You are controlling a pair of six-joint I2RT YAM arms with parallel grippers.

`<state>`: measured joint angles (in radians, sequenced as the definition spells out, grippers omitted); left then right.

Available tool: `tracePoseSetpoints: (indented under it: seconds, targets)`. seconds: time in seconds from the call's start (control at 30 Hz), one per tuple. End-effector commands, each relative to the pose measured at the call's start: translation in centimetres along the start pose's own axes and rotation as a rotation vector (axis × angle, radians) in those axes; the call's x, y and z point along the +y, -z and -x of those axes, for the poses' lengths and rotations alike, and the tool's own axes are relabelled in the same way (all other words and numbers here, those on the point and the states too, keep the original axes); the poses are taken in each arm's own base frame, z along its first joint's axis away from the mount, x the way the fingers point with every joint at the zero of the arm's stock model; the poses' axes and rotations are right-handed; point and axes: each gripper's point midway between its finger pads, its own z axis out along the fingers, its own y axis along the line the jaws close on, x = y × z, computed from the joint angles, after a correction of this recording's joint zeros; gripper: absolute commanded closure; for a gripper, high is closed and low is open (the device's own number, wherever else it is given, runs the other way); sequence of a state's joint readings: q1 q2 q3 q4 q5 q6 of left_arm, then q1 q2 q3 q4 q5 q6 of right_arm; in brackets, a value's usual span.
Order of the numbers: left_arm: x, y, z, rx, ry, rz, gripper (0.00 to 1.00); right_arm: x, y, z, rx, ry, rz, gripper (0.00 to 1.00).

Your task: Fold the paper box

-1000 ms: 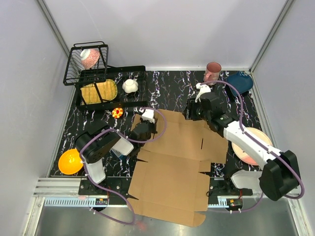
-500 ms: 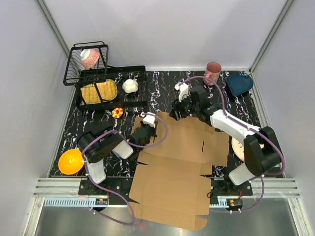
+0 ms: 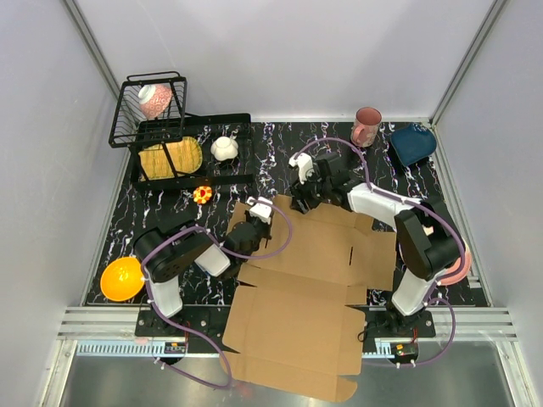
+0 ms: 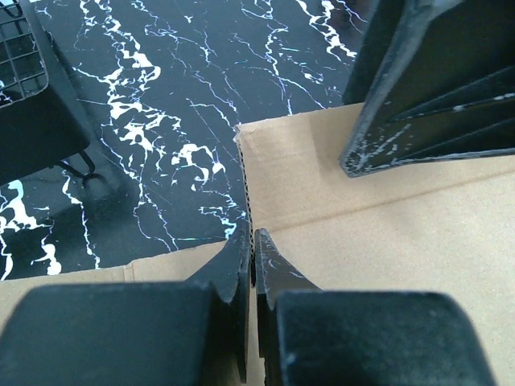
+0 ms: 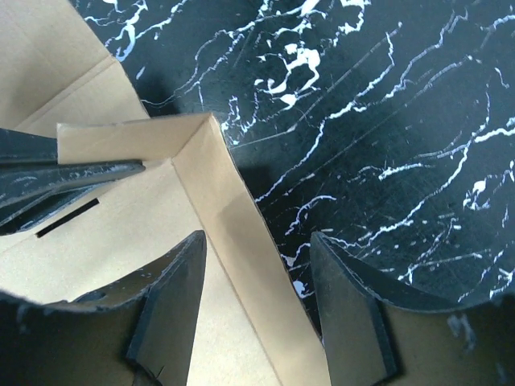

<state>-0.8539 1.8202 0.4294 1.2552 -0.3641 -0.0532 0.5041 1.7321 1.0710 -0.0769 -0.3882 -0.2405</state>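
The paper box (image 3: 305, 280) is a large brown cardboard sheet lying flat on the black marbled table and reaching over the near edge. My left gripper (image 3: 252, 222) is shut on the box's left flap; in the left wrist view its jaws (image 4: 253, 249) pinch the corrugated edge of the cardboard (image 4: 402, 241). My right gripper (image 3: 299, 193) is open at the box's far left corner. In the right wrist view it (image 5: 257, 269) straddles the raised far flap (image 5: 241, 225), one finger over the cardboard, the other over the table.
A black wire rack (image 3: 127, 127) with a patterned cup and a yellow plate stands at the back left. A white pot (image 3: 224, 148) and a small red-yellow ball (image 3: 202, 194) lie near it. An orange bowl (image 3: 120, 278), a pink mug (image 3: 366, 125), a blue bowl (image 3: 413, 142) and a pink plate (image 3: 458, 267) ring the box.
My right gripper has moved left along the box's far edge to its far left corner. The left gripper has stayed shut on the left flap.
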Motion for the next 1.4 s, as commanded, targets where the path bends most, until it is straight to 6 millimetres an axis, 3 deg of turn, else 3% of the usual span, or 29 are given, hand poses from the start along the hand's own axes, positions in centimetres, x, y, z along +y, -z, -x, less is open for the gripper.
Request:
tracePoseSetpoints:
  seconds: [0.0, 0.17, 0.43, 0.6, 0.8, 0.9, 0.93, 1.03, 1.1, 1.13, 1.2, 1.23, 1.27, 1.33, 1.37]
  targets:
    - [-1.3, 1.1, 10.9, -0.407, 0.106, -0.053, 1.0, 0.5, 0.0, 3.7, -0.09, 0.104, 0.065, 0.39]
    - [-1.4, 1.2, 10.6, -0.398, 0.112, -0.043, 1.0, 0.9, -0.5, 3.2, -0.057, 0.137, 0.113, 0.41]
    - [-0.9, 1.3, 11.8, -0.428, 0.1, -0.015, 1.0, 1.2, -1.7, -0.4, 0.025, 0.075, 0.136, 0.54]
    - [-0.6, 1.2, 12.1, -0.436, 0.097, -0.003, 1.0, 1.2, -1.7, -1.2, 0.038, 0.048, 0.131, 0.59]
    - [-0.4, 1.2, 11.9, -0.429, 0.102, 0.013, 0.99, 1.4, -1.5, -1.0, 0.044, 0.029, 0.127, 0.83]
    - [0.3, 1.2, 11.9, -0.428, 0.117, 0.056, 0.9, 1.0, -1.1, -0.7, 0.052, 0.016, 0.093, 0.95]
    - [0.5, 1.2, 12.0, -0.43, 0.12, 0.068, 0.74, 0.8, -0.7, -0.2, 0.045, 0.021, 0.072, 0.97]
    - [1.2, 1.7, 13.1, -0.451, 0.135, 0.102, 0.4, -0.1, 1.0, 1.0, 0.02, 0.043, -0.021, 1.0]
    - [1.8, 2.1, 13.6, -0.456, 0.14, 0.128, 0.32, -0.9, 2.8, 2.5, -0.012, 0.09, -0.111, 1.0]
    - [2.2, 2.8, 15.0, -0.482, 0.158, 0.136, 0.26, -0.7, 3.3, 2.9, -0.019, 0.111, -0.124, 1.0]
    - [2.2, 3.0, 15.2, -0.447, 0.144, 0.139, 0.22, -1.0, 5.0, 3.9, -0.031, 0.169, -0.188, 1.0]
    - [2.4, 3.8, 17.0, -0.474, 0.168, 0.139, 0.2, -0.8, 5.5, 4.2, -0.027, 0.191, -0.199, 1.0]
    - [2.5, 3.7, 16.2, -0.41, 0.147, 0.149, 0.19, -0.6, 6.0, 4.1, -0.006, 0.237, -0.226, 1.0]
    - [2.7, 4.8, 18.4, -0.423, 0.211, 0.144, 0.18, -0.1, 7.3, 4.6, -0.02, 0.293, -0.265, 1.0]
    - [2.9, 4.6, 16.8, -0.332, 0.189, 0.164, 0.17, 0.4, 7.5, 4.8, -0.025, 0.335, -0.285, 1.0]
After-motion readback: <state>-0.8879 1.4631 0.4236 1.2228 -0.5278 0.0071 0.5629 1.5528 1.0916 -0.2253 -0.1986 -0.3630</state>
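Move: The right hand's open fingers already straddle the box's raised far flap; the spot to grip lies about 1 cm back, 2 cm left and 2 cm below. The box's right slot is roughly 13 cm back and 12 cm right of that hand, a few centimetres lower; the pink mug some 19 cm ahead and 16 cm right, about level. From the left hand, still pinching the cardboard edge, that grip spot is about 3 cm ahead, 8 cm right, level. Right fingers pinch the far flap, then rise about 7 cm; the left lets go, rising 13 cm. ##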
